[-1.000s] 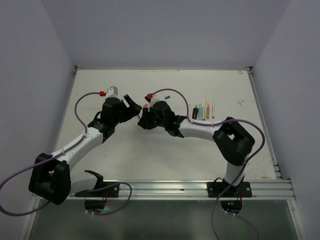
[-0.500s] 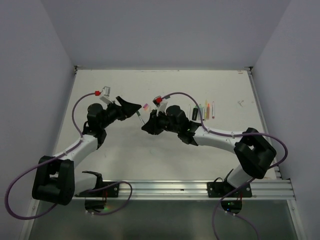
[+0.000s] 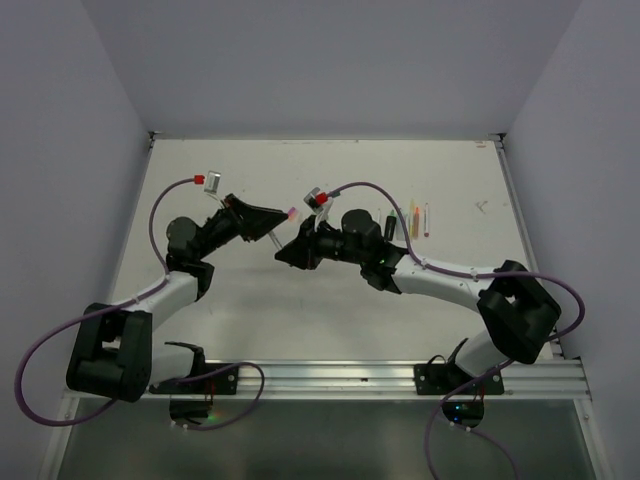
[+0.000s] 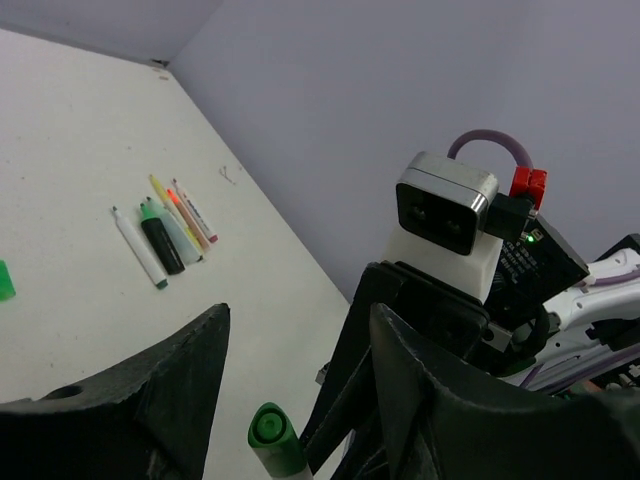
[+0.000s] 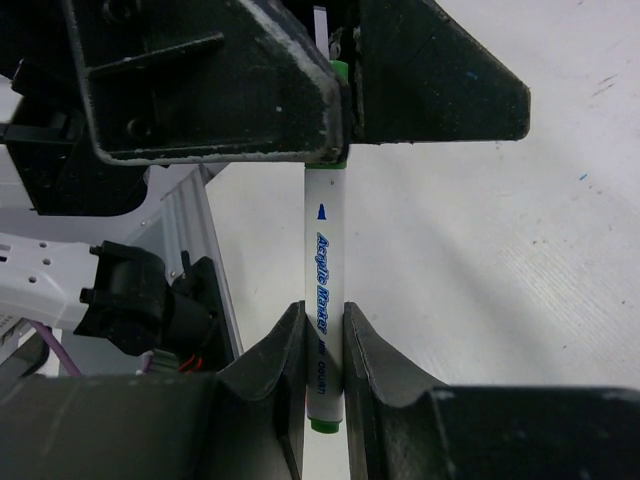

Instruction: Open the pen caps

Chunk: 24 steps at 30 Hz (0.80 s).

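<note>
My right gripper (image 5: 323, 310) is shut on a white acrylic marker pen (image 5: 324, 240) and holds it above the table. The pen's green cap (image 4: 272, 432) points into my left gripper (image 4: 300, 312). Those jaws stand open on either side of the cap, with a gap showing on both sides. In the top view the left gripper (image 3: 272, 222) and right gripper (image 3: 284, 250) meet mid-table with the pen (image 3: 277, 238) between them. A small pink cap (image 3: 291, 212) lies on the table just behind them.
Several other pens (image 4: 160, 235) lie side by side on the table; in the top view this row (image 3: 410, 218) is to the right of the right wrist. A loose green cap (image 4: 4, 280) lies near them. Walls close in the table on three sides.
Both wrists have swung to face each other. The left gripper has moved around the pen's green cap and its jaws have narrowed a little. The right gripper has kept its hold on the pen.
</note>
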### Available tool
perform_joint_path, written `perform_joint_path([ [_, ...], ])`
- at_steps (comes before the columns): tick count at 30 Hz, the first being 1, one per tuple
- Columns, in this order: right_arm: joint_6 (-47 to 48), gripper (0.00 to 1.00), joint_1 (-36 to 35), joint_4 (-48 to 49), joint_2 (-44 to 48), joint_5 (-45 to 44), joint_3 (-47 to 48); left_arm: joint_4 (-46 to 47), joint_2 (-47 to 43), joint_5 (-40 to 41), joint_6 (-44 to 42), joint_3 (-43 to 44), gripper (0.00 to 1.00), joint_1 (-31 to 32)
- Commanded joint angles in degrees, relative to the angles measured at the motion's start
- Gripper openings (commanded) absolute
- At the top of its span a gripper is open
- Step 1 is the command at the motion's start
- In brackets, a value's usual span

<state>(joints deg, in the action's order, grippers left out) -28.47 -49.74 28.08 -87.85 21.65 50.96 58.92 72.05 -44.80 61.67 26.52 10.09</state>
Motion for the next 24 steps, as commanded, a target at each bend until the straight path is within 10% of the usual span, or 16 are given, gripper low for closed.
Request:
perform_joint_path([
  [1,-0.01,0.00,0.25,4.79,1.28,3.40,-0.51,7.44,0.11,-2.49,2.58,-0.68,0.60,-0.42],
  [24,-3.96,0.00,3.77,8.66,-0.04,10.42,-2.09,11.83,-0.16,-3.54,3.45,-0.33,0.00,-0.42],
])
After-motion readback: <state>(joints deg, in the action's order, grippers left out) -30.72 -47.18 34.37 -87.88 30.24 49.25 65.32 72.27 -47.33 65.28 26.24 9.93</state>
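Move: The pen's green cap sits between the left hand's open fingers, about 1 cm back and 1 cm up from that hand's point. From the right hand, which already grips the rear of the white pen, the cap is about 5 cm forward, 3 cm left and 5 cm above. From the left hand, a loose pink cap lies on the table some 13 cm ahead, 3 cm right and 24 cm below; the black marker in the pen row is roughly 10 cm ahead and 30 cm right, equally low. The green cap gets pinched between the left fingers, which close from well open until they stop on it, while the left hand rises about 1.5 cm and eases back 1 cm. The right hand keeps its grip on the white barrel and rises a little over 1 cm, drawing slightly back and turning about 5 degrees counter-clockwise with a small roll. ##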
